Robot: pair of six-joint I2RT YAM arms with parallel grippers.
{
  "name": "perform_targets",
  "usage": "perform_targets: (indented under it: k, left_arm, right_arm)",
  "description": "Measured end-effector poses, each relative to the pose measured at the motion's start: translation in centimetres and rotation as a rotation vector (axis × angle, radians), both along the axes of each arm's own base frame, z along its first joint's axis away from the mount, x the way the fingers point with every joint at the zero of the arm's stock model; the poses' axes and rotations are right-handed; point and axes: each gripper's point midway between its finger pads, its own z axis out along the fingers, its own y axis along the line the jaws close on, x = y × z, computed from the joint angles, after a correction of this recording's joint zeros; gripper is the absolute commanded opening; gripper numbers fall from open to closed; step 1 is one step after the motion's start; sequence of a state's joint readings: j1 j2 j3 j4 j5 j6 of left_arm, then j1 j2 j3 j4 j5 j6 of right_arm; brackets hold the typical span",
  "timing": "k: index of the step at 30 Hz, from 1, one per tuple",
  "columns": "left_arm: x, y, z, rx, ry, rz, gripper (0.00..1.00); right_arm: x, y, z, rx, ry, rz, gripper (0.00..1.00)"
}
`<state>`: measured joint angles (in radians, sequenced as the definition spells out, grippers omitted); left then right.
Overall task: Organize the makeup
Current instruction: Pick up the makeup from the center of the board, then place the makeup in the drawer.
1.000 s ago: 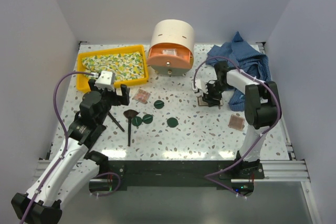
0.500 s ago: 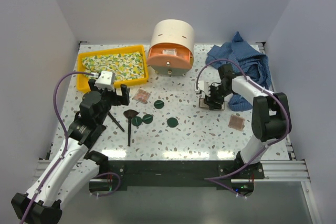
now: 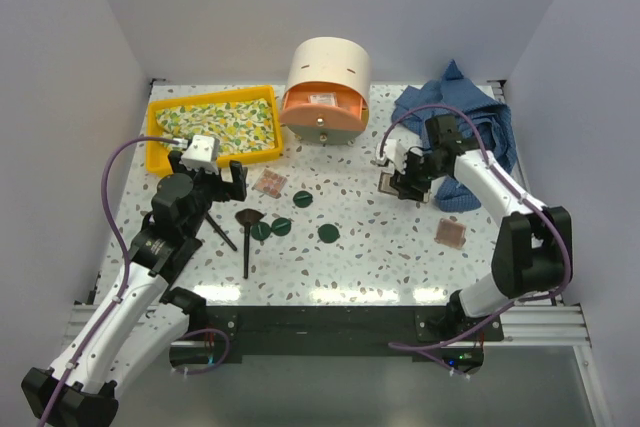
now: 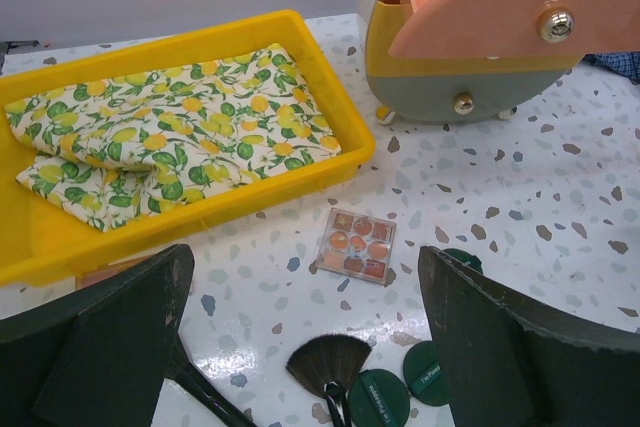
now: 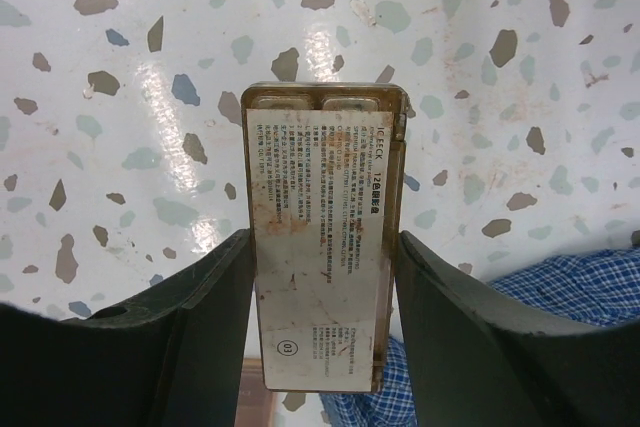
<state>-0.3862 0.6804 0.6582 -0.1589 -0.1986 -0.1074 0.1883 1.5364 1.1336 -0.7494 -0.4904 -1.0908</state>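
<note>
My right gripper (image 3: pixel 402 182) is shut on a pink-brown palette (image 5: pixel 320 197), its printed label side toward the wrist camera, held just above the table beside the blue cloth. My left gripper (image 3: pixel 222 187) hangs open over the left group with nothing between its fingers. Below it lie a second palette (image 4: pixel 356 245), a fan-headed brush (image 4: pixel 325 365), a thin brush (image 4: pixel 205 402) and dark green discs (image 4: pixel 380 397). More discs (image 3: pixel 303 198) (image 3: pixel 328 233) lie mid-table. A third palette (image 3: pixel 450 234) lies at the right.
A yellow tray (image 3: pixel 160 112) with the leaf-patterned cloth (image 3: pixel 225 127) sits at the back left. A round cream and orange drawer box (image 3: pixel 325 87) stands at the back centre, its upper drawer open. The blue cloth (image 3: pixel 460 107) is bunched at the back right.
The right arm has carried its palette a little up and away, toward the blue cloth, with its elbow swinging out to the right. The left arm has not moved.
</note>
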Motion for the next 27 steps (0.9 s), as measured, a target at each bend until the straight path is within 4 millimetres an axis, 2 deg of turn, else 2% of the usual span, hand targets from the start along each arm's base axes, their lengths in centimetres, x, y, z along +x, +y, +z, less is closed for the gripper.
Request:
perform_targets:
  k: [5, 11, 27]
  left_arm:
    - [0.0, 0.0, 0.0, 0.0, 0.0, 0.0, 1.0]
    - [0.0, 0.0, 0.0, 0.0, 0.0, 0.0, 1.0]
    - [0.0, 0.0, 0.0, 0.0, 0.0, 0.0, 1.0]
  right_arm:
    - [0.5, 1.0, 3.2, 0.031, -0.057, -0.009, 0.12]
    - [1.2, 3.2, 7.6, 0.075, -0.131, 0.005, 0.12]
    - [3.5, 7.7, 17.1, 0.193, -0.276, -0.005, 0.12]
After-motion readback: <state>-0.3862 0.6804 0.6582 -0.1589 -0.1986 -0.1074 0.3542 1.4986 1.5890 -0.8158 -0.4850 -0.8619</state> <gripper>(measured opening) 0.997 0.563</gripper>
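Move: The right hand already holds the makeup palette, roughly 9 cm above the table. From there the open drawer of the cabinet is about 15 cm ahead, 15 cm to the left and some 3 cm higher. The blue cloth lies about 12 cm ahead and 14 cm right, the nearest green puff 14 cm left and 7 cm back, both about 9 cm below. From the left hand the drawer is some 17 cm ahead, 20 cm right and 12 cm lower. Climbing steadily by about 17 cm, the right hand carries the pinched palette up and some 8 cm left, with a little forward travel, closing on the open drawer's right side in plan. Meanwhile the wrist swings the fingers about 20 degrees out of their downward slant towards forward-left; the fingers keep their hold on the palette's two long edges. ##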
